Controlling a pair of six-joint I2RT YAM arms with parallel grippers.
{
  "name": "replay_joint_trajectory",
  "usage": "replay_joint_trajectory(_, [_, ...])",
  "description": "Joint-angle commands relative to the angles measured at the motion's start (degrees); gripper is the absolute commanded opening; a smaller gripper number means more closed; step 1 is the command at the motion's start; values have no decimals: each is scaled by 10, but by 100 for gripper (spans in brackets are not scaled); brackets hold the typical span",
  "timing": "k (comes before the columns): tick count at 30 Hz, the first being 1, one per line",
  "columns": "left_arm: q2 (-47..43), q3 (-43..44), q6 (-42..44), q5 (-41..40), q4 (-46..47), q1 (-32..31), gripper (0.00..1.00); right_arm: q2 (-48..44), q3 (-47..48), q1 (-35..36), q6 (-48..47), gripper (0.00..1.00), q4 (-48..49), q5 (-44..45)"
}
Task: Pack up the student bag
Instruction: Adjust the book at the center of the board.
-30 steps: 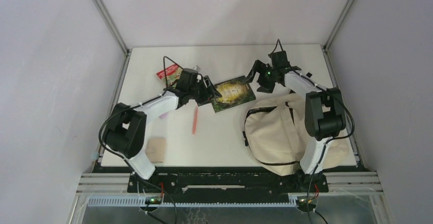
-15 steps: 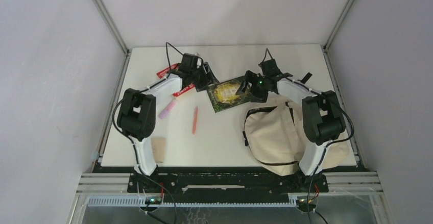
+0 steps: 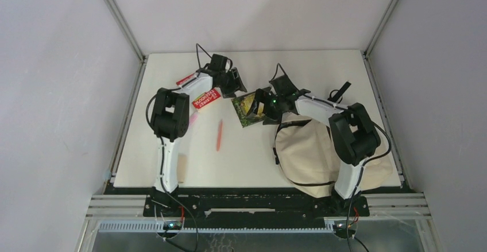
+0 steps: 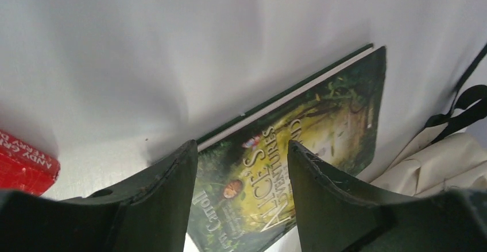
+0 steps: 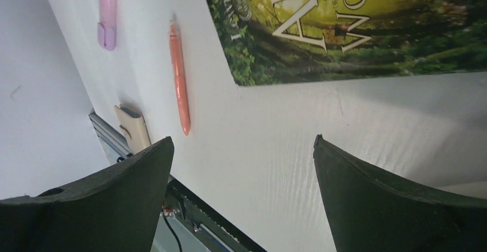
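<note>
The cream student bag (image 3: 310, 148) lies at the right of the table, its black-edged mouth facing left; a corner and black strap of the bag (image 4: 442, 157) show in the left wrist view. A green "Alice's Adventures in Wonderland" book (image 3: 246, 107) lies flat just left of the bag. My left gripper (image 3: 235, 85) hovers open at the book's far left corner, and the book (image 4: 327, 108) shows between and beyond its fingers. My right gripper (image 3: 259, 104) hangs wide open over the book's right half. In its wrist view the book (image 5: 356, 22) fills the top and bare table lies between its fingers.
A red book (image 3: 205, 98) lies under my left forearm, and its far end shows behind the arm. An orange pen (image 3: 219, 134) lies at mid-table, with a pink highlighter (image 5: 107, 11) to its left. A beige wallet or small notebook sits near the front edge.
My left arm swung toward the far side, uncovering the red book. My right gripper slid left from the book's far right corner to above it. The book still lies about where it was.
</note>
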Motion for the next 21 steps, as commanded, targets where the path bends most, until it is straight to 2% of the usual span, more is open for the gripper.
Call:
replay_joint_trajectory(1, [-10,-5,23,32,-29,-4,63,25,0,1,22,100,8,24])
replay_joint_trajectory(9, [-110,-205,0,82,57,-18,62,83,22,-61,3,99,28,21])
replay_joint_trajectory(12, [-161,-278,-13,90,87,-44,62,118,75,-76,-17,99,45,-14])
replay_joint_trajectory(14, [-196,-321,-29,91,112,-66,62,153,136,-75,-36,98,19,-39])
replay_joint_trajectory(18, [-255,-359,-43,104,119,-106,62,204,240,-73,-59,98,-23,-66])
replay_joint_trajectory(21, [-298,-357,-22,97,90,-105,62,193,263,-84,-69,97,-38,-44])
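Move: The Alice book lies aslant between the hands: its middle is about 5 cm back, 8 cm right and 3 cm below the left hand, which is at the far-left end. From the right hand its middle is some 7 cm ahead, 3 cm left and 5 cm lower. A red book sits about 22 cm left and 2 cm ahead of the left hand. From the right hand, the orange pen is roughly 19 cm left and 8 cm back. Opposing sweeps turn the book. The left hand sinks 2 cm beside its far-left corner and draws back about 18 cm, drifting slightly right at the end. The right hand first drops 4 cm just behind the near long edge, easing right, then drives forward roughly 12 cm with a fingertip coming against that edge. Both grippers stay open and neither pinches. ##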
